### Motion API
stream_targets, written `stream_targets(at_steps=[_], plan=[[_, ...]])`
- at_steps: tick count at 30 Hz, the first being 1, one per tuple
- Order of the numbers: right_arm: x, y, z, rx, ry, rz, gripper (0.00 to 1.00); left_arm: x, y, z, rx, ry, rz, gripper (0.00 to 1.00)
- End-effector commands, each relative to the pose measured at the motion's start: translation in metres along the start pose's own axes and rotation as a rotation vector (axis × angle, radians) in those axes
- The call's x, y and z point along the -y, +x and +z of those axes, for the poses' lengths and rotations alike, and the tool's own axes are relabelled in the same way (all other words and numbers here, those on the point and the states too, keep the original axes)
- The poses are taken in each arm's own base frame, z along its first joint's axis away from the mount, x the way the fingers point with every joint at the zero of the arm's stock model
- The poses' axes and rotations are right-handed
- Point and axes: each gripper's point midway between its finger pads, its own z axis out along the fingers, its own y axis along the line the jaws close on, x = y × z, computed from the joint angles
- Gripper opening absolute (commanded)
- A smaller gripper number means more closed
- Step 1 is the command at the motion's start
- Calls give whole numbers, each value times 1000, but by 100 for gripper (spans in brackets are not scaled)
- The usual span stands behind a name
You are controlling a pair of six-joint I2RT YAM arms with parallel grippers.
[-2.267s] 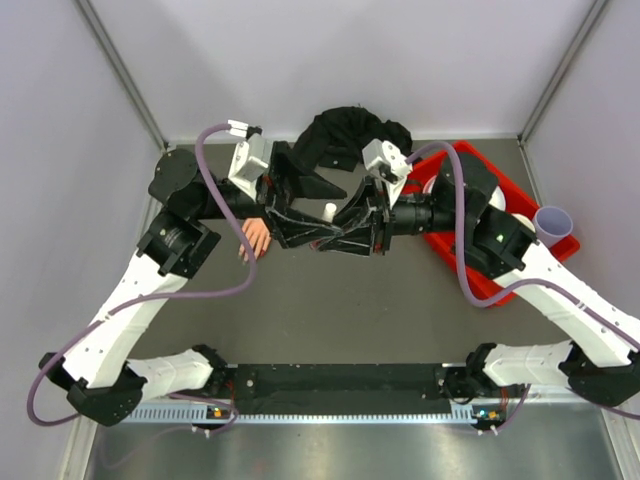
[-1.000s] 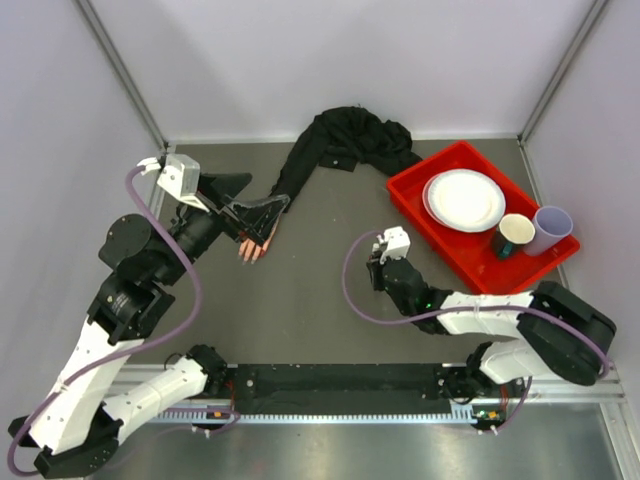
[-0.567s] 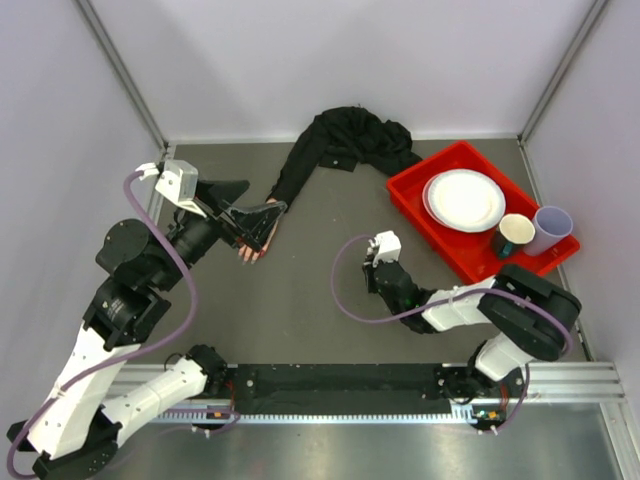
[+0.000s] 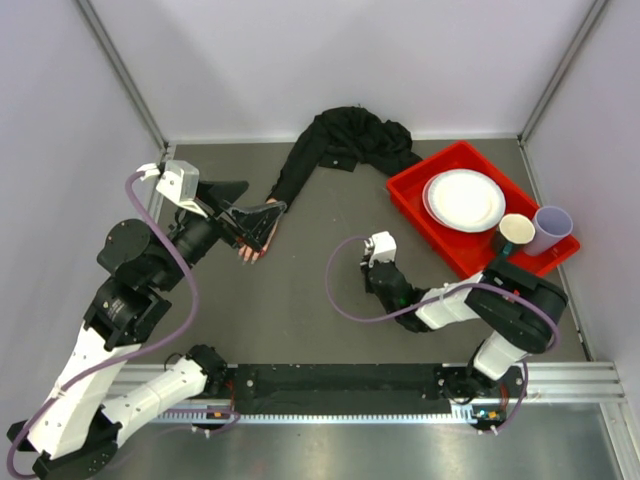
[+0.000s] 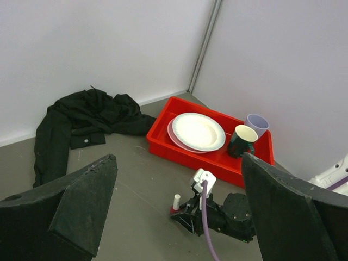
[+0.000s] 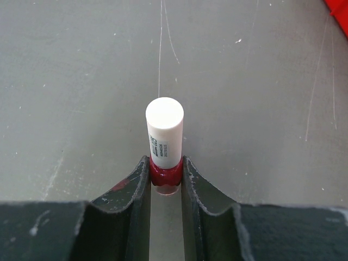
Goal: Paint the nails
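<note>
The peach mannequin hand point(image 4: 250, 251) lies on the table at the left, its black sleeve point(image 4: 340, 140) running to the far wall. The nails are too small to make out. My left gripper point(image 4: 250, 205) hovers over the hand, wide open and empty; in its own view the left gripper point(image 5: 178, 157) frames the table. My right gripper point(image 6: 166, 166) lies low near the table's middle, shut on the red base of a small polish bottle point(image 6: 165, 136) with a white cap. The bottle point(image 5: 175, 202) stands upright at table level. It is hidden in the top view.
A red tray point(image 4: 410, 190) stands at the right, holding a white plate point(image 4: 465, 198), a dark green cup point(image 4: 516, 230) and a lilac cup point(image 4: 550, 225). The right arm's purple cable point(image 4: 335, 300) loops over the table's middle.
The right gripper has come down towards the table with the bottle, its elbow folding in. The left gripper has hardly moved in the last second.
</note>
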Motion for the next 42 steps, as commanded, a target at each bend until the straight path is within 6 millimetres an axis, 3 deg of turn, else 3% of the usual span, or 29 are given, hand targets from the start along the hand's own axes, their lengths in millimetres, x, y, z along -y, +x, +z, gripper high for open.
stream_targets(at_steps=[1,11,30,35,39,42], plan=[[-13,-21,6,60,-16,38,8,-3,-9,-6,27,-18,26,99],[-16,-18,8,39,-19,26,15,-3,-8,-8,24,-22,22,99],[-22,-27,2,32,-56,18,41,-6,-3,-7,8,-29,25,99],[-23,-38,-6,32,-71,30,54,-5,-2,-5,3,-27,26,99],[-22,-46,-14,25,-80,32,73,-6,-2,-5,2,-29,31,99],[-19,-53,-25,19,-85,38,78,-7,-1,-5,-2,-33,29,99]])
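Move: The nail polish bottle is still upright between the right fingertips, its set-down spot about 2 cm straight below them. From that hand, the rubber hand lies some 22 cm left and 8 cm ahead, the red bin about 25 cm right and 12 cm ahead. From the left hand, the bottle is about 9 cm ahead, 16 cm right and some 40 cm below. The right hand holds the bottle low, opens its fingers wide to release it, then rises about 3 cm. ##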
